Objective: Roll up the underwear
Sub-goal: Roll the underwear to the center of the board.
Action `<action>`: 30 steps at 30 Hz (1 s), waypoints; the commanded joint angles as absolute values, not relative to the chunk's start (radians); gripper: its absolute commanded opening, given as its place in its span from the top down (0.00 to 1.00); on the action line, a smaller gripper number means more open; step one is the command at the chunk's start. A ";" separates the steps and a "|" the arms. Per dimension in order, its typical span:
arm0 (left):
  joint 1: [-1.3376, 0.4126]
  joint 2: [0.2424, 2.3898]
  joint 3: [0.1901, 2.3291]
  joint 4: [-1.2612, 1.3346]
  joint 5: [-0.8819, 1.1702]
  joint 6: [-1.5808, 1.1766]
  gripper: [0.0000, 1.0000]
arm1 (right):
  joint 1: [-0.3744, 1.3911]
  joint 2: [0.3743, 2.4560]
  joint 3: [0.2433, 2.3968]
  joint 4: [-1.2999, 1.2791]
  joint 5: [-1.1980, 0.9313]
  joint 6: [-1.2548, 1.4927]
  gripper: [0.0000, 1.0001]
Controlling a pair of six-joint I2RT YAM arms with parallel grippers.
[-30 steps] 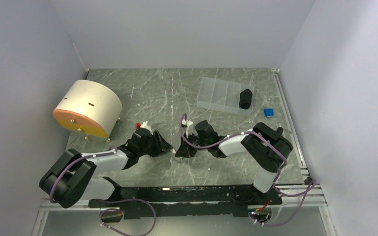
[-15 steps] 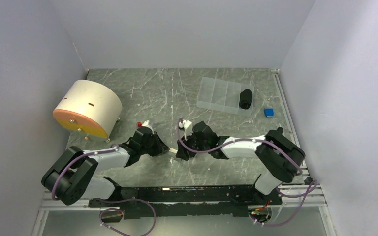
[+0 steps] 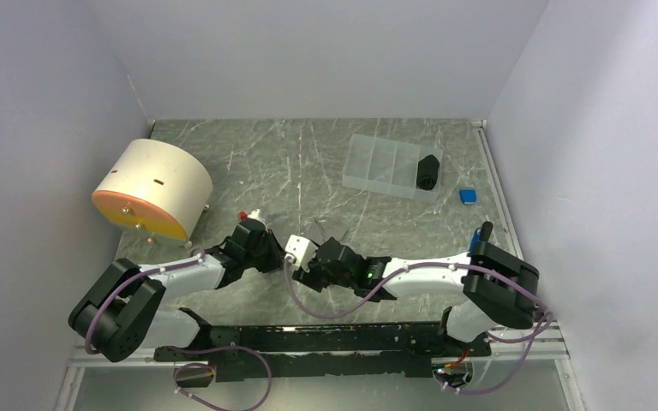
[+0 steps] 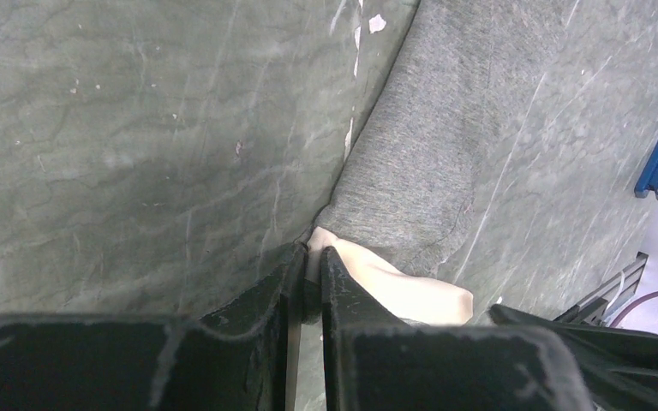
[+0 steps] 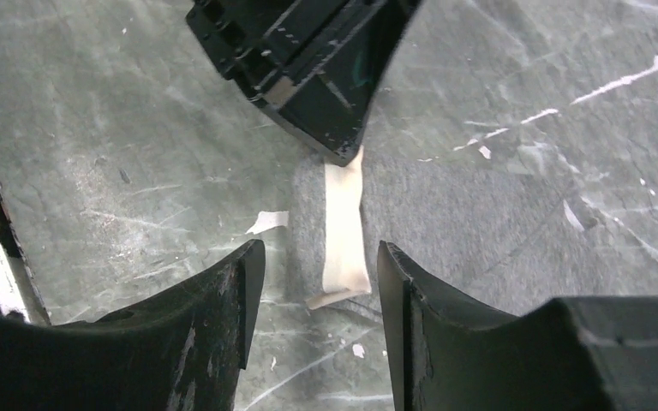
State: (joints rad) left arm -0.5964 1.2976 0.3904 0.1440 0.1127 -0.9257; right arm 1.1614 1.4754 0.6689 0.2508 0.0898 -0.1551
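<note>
The underwear (image 4: 428, 154) is a grey cloth lying flat on the marbled table, with a cream band (image 4: 403, 287) along its edge. My left gripper (image 4: 313, 250) is shut on the end of that band. In the right wrist view the same cream band (image 5: 344, 227) runs down from the left gripper (image 5: 308, 60) across the grey cloth (image 5: 463, 214). My right gripper (image 5: 319, 257) hangs open just above it, one finger on each side of the band's free end. From above, the left gripper (image 3: 276, 254) and right gripper (image 3: 306, 276) almost meet and hide the cloth.
A cream drum with an orange face (image 3: 152, 188) lies at the left. A clear compartment box (image 3: 381, 164) at the back right holds a black roll (image 3: 428, 171). A small blue object (image 3: 468, 196) lies near the right wall. The black base rail (image 3: 326, 336) runs along the near edge.
The left gripper has shut on the cloth's cream band. The right gripper has opened, let go of the cloth and swung left and nearer, close to the left gripper.
</note>
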 commanded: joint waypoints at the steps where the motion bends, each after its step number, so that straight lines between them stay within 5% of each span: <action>1: -0.600 1.295 0.409 0.058 0.107 -0.885 0.84 | 1.185 1.540 0.720 0.314 0.086 -0.252 0.46; 13: -0.599 1.291 0.434 0.029 0.107 -0.870 0.83 | 1.192 1.672 0.697 0.269 0.145 -0.235 0.58; 17: -0.599 1.282 0.435 0.021 0.103 -0.876 0.80 | 1.192 1.673 0.652 0.286 0.166 -0.153 0.72; 25: -0.598 1.214 0.449 -0.022 0.097 -0.923 0.42 | 1.161 1.629 0.548 0.440 0.032 0.087 0.97; 30: -0.598 1.148 0.448 -0.024 0.102 -0.945 0.35 | 1.054 1.612 0.427 0.655 -0.178 0.323 0.99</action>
State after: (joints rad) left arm -0.5964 1.2045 0.4255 -0.0010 0.1081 -0.9245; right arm 1.1175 1.6207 0.5312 0.5476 0.0341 0.0753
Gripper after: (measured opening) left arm 0.630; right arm 0.167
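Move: The folded waistband's right end lies almost straight below the open right hand, about 6 cm down. The underwear's body stretches forward from there, its middle some 7 cm ahead and 3 cm right of that hand; a small white scrap lies level with the hand, about 3 cm left. From the left hand, still pinching the waistband's left end, the right end is some 4 cm back and 4 cm right. Right hand sinks about 5 cm, pinches the waistband's right end, then turns some 20 degrees; left opens, lifting off. ##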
